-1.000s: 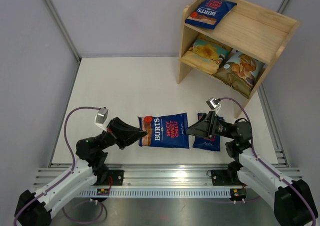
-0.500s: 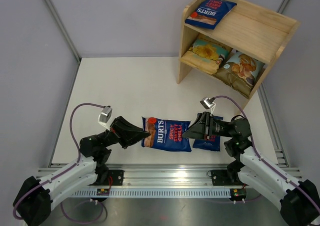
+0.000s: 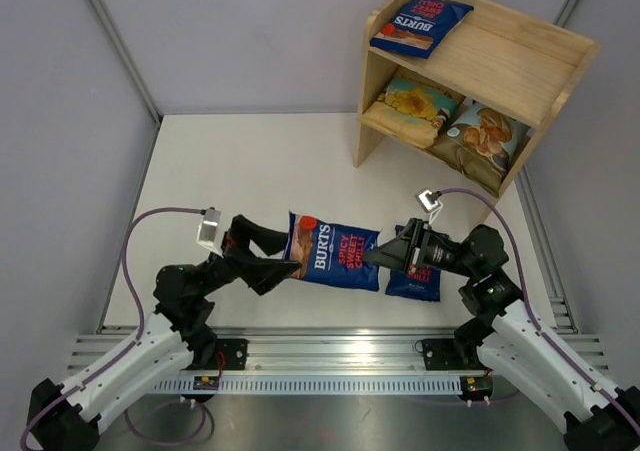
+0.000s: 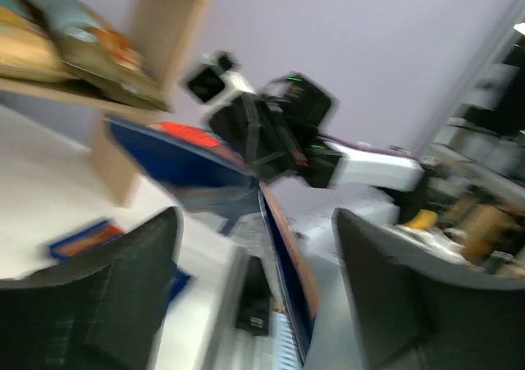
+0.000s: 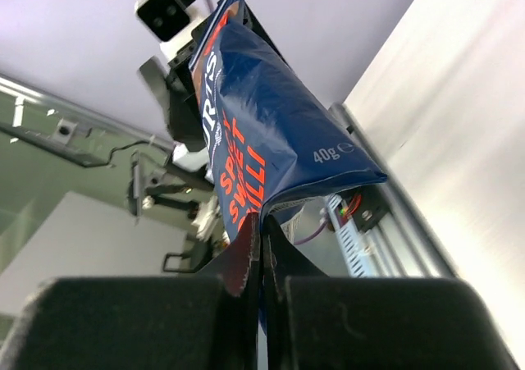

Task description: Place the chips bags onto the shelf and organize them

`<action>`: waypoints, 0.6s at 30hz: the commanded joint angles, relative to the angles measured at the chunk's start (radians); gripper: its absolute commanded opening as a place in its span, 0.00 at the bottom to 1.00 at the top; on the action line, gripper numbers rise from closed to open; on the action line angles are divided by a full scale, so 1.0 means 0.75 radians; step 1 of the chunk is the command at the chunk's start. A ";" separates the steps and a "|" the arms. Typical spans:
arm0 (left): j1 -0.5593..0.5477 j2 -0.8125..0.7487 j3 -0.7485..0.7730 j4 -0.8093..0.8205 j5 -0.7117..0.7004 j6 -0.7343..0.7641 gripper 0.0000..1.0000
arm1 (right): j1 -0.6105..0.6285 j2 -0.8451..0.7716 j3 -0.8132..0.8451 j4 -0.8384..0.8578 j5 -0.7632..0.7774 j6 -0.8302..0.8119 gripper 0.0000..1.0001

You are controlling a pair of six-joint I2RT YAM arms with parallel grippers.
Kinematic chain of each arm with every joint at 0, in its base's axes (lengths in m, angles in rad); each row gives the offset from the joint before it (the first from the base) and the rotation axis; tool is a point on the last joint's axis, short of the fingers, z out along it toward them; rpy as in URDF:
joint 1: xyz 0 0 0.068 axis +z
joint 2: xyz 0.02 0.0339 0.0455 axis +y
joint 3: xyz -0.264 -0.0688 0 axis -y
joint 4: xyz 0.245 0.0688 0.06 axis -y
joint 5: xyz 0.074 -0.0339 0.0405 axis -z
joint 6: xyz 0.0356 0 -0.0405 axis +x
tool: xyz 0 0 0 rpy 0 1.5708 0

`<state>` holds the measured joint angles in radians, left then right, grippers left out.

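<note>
A dark blue Burts chips bag [image 3: 335, 254] hangs above the table between my two grippers. My right gripper [image 3: 372, 258] is shut on its right edge, with the fingertips [image 5: 250, 259] pinching the bag's [image 5: 262, 116] seam. My left gripper [image 3: 278, 255] is open around the left edge. That edge [image 4: 287, 255] runs between the spread fingers [image 4: 107, 304] without touching them. A second dark blue bag [image 3: 415, 279] lies on the table under my right arm. The wooden shelf [image 3: 520, 56] stands at the back right, with a blue bag [image 3: 420, 23] on top and a tan-yellow bag [image 3: 415, 106] and a light blue bag [image 3: 485, 136] below.
Grey walls enclose the white table [image 3: 250, 171]. A metal rail [image 3: 330, 356] runs along the near edge by the arm bases. The right half of the shelf's top tier [image 3: 505, 61] is bare wood.
My left gripper has opened and let go of the bag's left edge. My right gripper has shut on the right edge. The bag has shifted slightly right and tilted.
</note>
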<state>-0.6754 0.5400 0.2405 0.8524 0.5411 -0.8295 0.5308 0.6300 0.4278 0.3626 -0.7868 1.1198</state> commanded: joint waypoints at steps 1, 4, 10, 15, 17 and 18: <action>-0.006 -0.149 0.172 -0.606 -0.365 0.236 0.96 | 0.010 -0.044 0.139 -0.241 0.173 -0.196 0.00; -0.006 -0.243 0.280 -1.003 -0.708 0.257 0.99 | 0.010 -0.036 0.225 -0.342 0.304 -0.252 0.00; -0.006 -0.295 0.456 -1.570 -1.157 0.249 0.99 | 0.010 0.027 0.427 -0.432 0.527 -0.272 0.00; -0.006 -0.176 0.685 -1.879 -1.196 0.380 0.99 | 0.010 0.133 0.681 -0.526 0.781 -0.262 0.00; -0.006 -0.145 0.757 -2.017 -1.224 0.415 0.99 | 0.010 0.197 0.811 -0.571 0.934 -0.254 0.00; -0.006 -0.147 0.802 -2.050 -1.255 0.421 0.99 | 0.006 0.219 0.851 -0.584 0.979 -0.256 0.00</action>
<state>-0.6762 0.4133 0.7418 -0.5011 -0.2943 -0.5865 0.5312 0.7578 0.9443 -0.0525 -0.2504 0.9405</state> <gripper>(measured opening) 0.988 0.011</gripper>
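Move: The free spot on the shelf's top board, right of the Burts bag already up there, is roughly 40 cm ahead, 26 cm to the right and 20 cm above the right hand, which grips the held Burts bag's right end. The placed Burts bag lies about 49 cm ahead, 12 cm right and 21 cm up; the yellow chips bag 46 cm ahead, 14 cm right, near level. From the opening left hand that spot is about 42 cm ahead, 43 cm right, 17 cm up. The Burts bag, pinched by its right end, is carried up about 12 cm and forward some 9 cm towards the top board by the right hand, speeding up and turning some 30 degrees clockwise. The left hand, already opening, spreads fully and pulls off the bag's left end, leftward and forward, sinking later as it swings counter-clockwise and tips down. ##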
